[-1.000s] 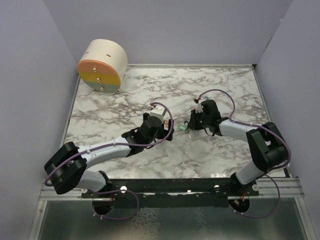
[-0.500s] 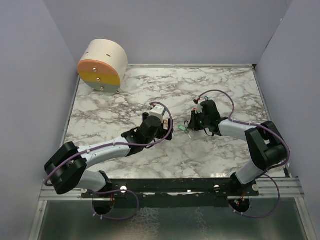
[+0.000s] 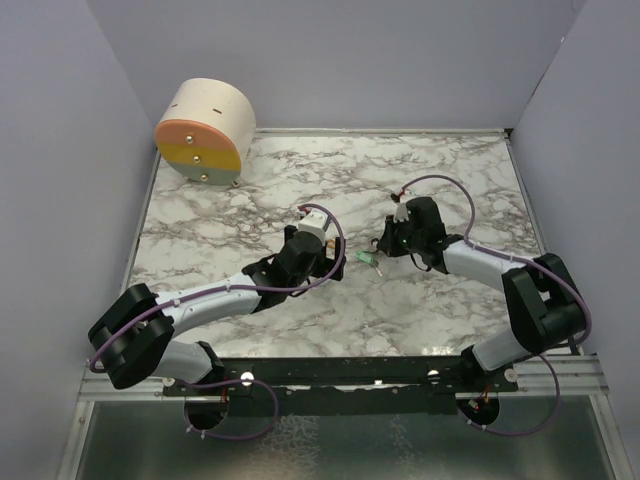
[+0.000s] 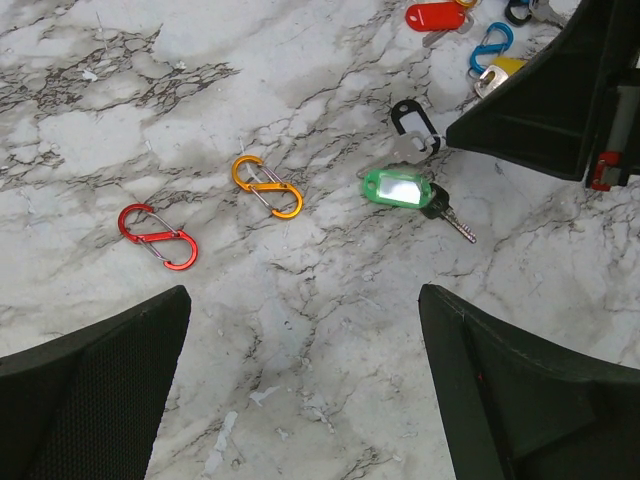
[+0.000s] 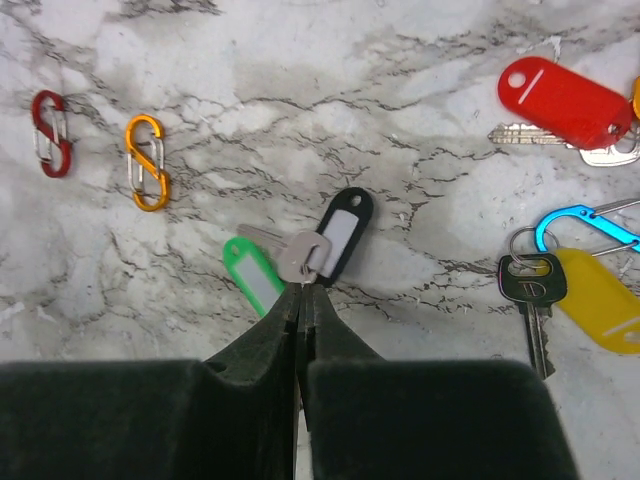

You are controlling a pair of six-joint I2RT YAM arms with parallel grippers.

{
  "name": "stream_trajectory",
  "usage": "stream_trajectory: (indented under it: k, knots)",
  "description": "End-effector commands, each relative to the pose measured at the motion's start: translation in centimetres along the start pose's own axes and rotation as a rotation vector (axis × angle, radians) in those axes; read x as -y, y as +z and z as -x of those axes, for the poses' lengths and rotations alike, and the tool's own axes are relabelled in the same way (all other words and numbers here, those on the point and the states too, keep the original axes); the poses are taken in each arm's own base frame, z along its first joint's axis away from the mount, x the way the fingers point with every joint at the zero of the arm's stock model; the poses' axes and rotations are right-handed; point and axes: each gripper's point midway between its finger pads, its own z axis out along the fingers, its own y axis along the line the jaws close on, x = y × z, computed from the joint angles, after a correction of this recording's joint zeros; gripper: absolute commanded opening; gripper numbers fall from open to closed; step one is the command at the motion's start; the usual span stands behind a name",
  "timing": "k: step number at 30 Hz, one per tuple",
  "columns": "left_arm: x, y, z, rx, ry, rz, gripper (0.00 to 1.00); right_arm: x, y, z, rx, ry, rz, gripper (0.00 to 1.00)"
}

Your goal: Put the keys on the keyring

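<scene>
My right gripper (image 5: 303, 288) is shut, its tips pinching the edge of a silver key's head (image 5: 303, 255). That key carries a black tag (image 5: 345, 232) and lies partly over the green-tagged key (image 5: 250, 272). Further right lie a red-tagged key (image 5: 565, 100) and a yellow-tagged key (image 5: 600, 300) by a blue keyring clip (image 5: 585, 225). To the left lie an orange clip (image 4: 267, 186) and a red clip (image 4: 157, 236). My left gripper (image 4: 300, 390) hovers open over bare marble, just short of the green tag (image 4: 397, 188). In the top view both grippers, left (image 3: 332, 264) and right (image 3: 381, 250), flank the keys.
A round wooden box (image 3: 205, 130) with an orange and yellow face lies on its side at the table's far left corner. Grey walls enclose the marble table (image 3: 250, 210) on three sides. The right gripper's black body (image 4: 545, 95) fills the upper right of the left wrist view.
The right gripper has closed fully at the black-tagged key, and its wrist has shifted slightly. The left arm has stayed put and open.
</scene>
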Motion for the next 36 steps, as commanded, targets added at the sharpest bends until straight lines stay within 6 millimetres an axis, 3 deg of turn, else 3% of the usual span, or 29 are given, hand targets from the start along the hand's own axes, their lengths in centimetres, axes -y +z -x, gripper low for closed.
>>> stream_trajectory:
  k: [1, 11, 15, 18, 36]
  knots:
    - [-0.1, -0.2, 0.7, 0.028, -0.01, -0.001, 0.99, -0.8, -1.5, 2.4, 0.106, -0.026, 0.011, 0.01]
    - [-0.2, -0.2, 0.6, 0.024, -0.009, 0.005, 0.99, -0.4, -1.6, 2.1, 0.083, -0.021, -0.012, 0.02]
    - [-0.3, -0.2, 0.6, 0.025, -0.009, 0.006, 0.99, -0.2, -0.8, 1.3, 0.043, -0.011, -0.011, 0.17]
    - [-0.4, -0.2, 0.5, 0.022, -0.008, 0.009, 0.99, -0.3, -0.3, 0.7, 0.021, -0.008, -0.004, 0.22]
    - [-0.6, 0.0, 0.3, 0.017, -0.011, 0.003, 0.99, -0.3, 0.9, 0.1, -0.013, -0.03, -0.033, 0.24]
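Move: Just ahead and left of the right hand, about 1 cm each way and 2 cm below, lies the silver key with its ring. The black tag is about 3 cm ahead, the green tag some 2 cm left and 1 cm back, and the orange clip roughly 9 cm left and 1 cm ahead. From the left hand, the silver key is about 5 cm ahead, 12 cm right and 11 cm down. The right hand rises 3 cm, opens a quarter, then sinks about 4 cm, tips around the silver key's ring. ##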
